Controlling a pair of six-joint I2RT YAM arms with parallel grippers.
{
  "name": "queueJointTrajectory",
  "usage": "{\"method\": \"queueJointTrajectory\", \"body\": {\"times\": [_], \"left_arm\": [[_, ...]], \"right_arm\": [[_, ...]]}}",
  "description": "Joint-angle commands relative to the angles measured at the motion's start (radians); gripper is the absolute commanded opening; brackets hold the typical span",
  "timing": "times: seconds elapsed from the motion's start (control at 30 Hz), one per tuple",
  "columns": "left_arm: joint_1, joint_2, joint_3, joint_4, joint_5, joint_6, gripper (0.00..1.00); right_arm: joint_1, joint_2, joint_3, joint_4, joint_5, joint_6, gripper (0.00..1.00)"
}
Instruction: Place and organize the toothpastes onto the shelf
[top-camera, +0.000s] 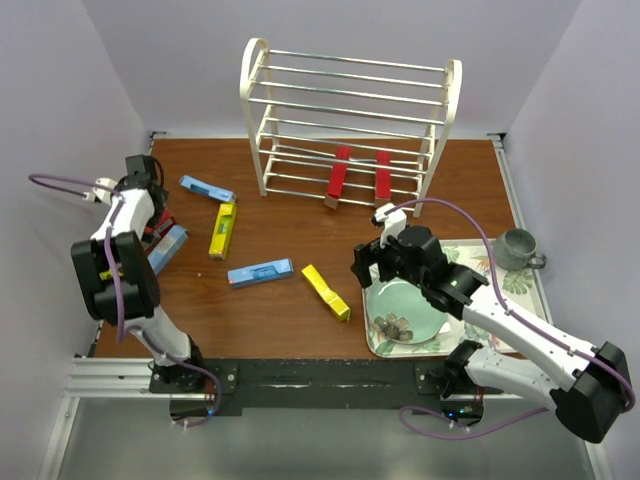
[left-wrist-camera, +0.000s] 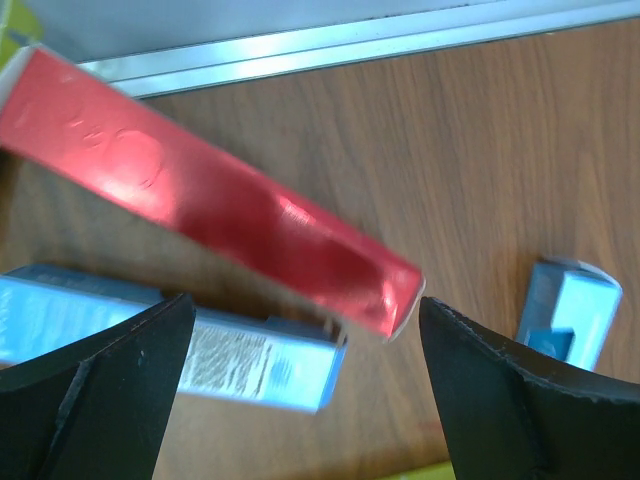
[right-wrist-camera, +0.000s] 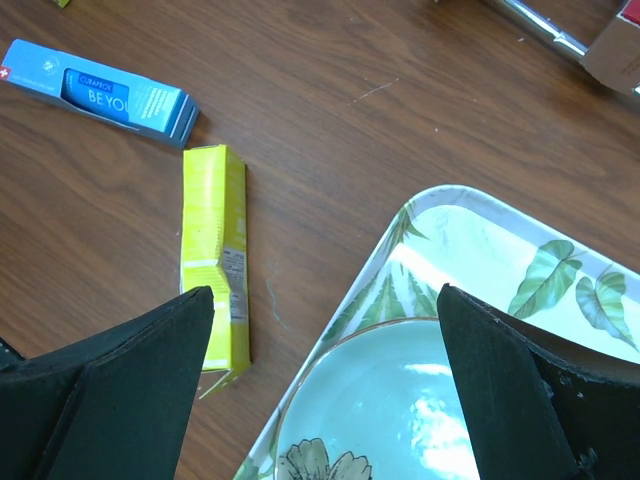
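The white wire shelf (top-camera: 350, 110) stands at the back with two red toothpastes (top-camera: 340, 172) leaning on its lower rungs. Loose on the table lie blue toothpastes (top-camera: 207, 188) (top-camera: 260, 272) and yellow ones (top-camera: 223, 229) (top-camera: 326, 292). My left gripper (top-camera: 150, 218) (left-wrist-camera: 305, 385) hangs open above a red toothpaste (left-wrist-camera: 210, 205) that lies beside a blue one (left-wrist-camera: 235, 362); another blue one (left-wrist-camera: 568, 312) lies to its right. My right gripper (top-camera: 365, 268) (right-wrist-camera: 325, 395) is open over the tray's left rim, with a dented yellow toothpaste (right-wrist-camera: 213, 250) by its left finger and a blue one (right-wrist-camera: 100, 90) beyond.
A floral tray (top-camera: 505, 285) (right-wrist-camera: 450, 225) with a pale green plate (top-camera: 400, 305) (right-wrist-camera: 390, 410) sits at the front right. On the tray stands a grey mug (top-camera: 518, 248). A metal rail (left-wrist-camera: 350, 45) edges the table close to the left gripper.
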Motion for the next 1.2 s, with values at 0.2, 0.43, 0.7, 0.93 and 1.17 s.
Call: {"method": "queueJointTrajectory", "body": {"times": [0.2, 0.43, 0.7, 0.93, 1.17], "left_arm": [[0.030, 0.227, 0.190, -0.124, -0.010, -0.128, 1.00], [0.032, 0.293, 0.206, -0.112, 0.019, -0.161, 0.96], [0.032, 0.318, 0.219, -0.095, 0.067, -0.134, 0.77], [0.024, 0.238, 0.170, -0.055, 0.127, -0.043, 0.49], [-0.003, 0.137, 0.141, -0.023, 0.165, 0.110, 0.37]], "right_arm": [[0.001, 0.010, -0.026, 0.070, 0.053, -0.052, 0.99], [0.002, 0.020, -0.036, 0.087, 0.073, -0.064, 0.99], [0.005, 0.024, -0.042, 0.099, 0.076, -0.066, 0.98], [0.004, 0.020, -0.044, 0.105, 0.073, -0.064, 0.98], [0.008, 0.016, -0.041, 0.104, 0.060, -0.060, 0.99]]}}
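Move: The red toothpaste box at the table's left edge has its middle some 3 cm back and 4 cm left of the left hand, about 8 cm below. The near blue toothpaste lies about 7 cm back and 4 cm right of that hand, the far blue one about 10 cm ahead and 13 cm right, and the edge yellow one about 16 cm back and 4 cm left. From the right hand, the red box is about 9 cm ahead, 61 cm left and 15 cm below. The left fingers close from wide open to about half and pinch the red toothpaste between them, towards its far right end. To get there the hand sinks about 7.5 cm, easing some 2 cm forward with a slight tilt of the wrist; once the fingers have gripped, it starts back up by about 1 cm and drifts a little to the right. ##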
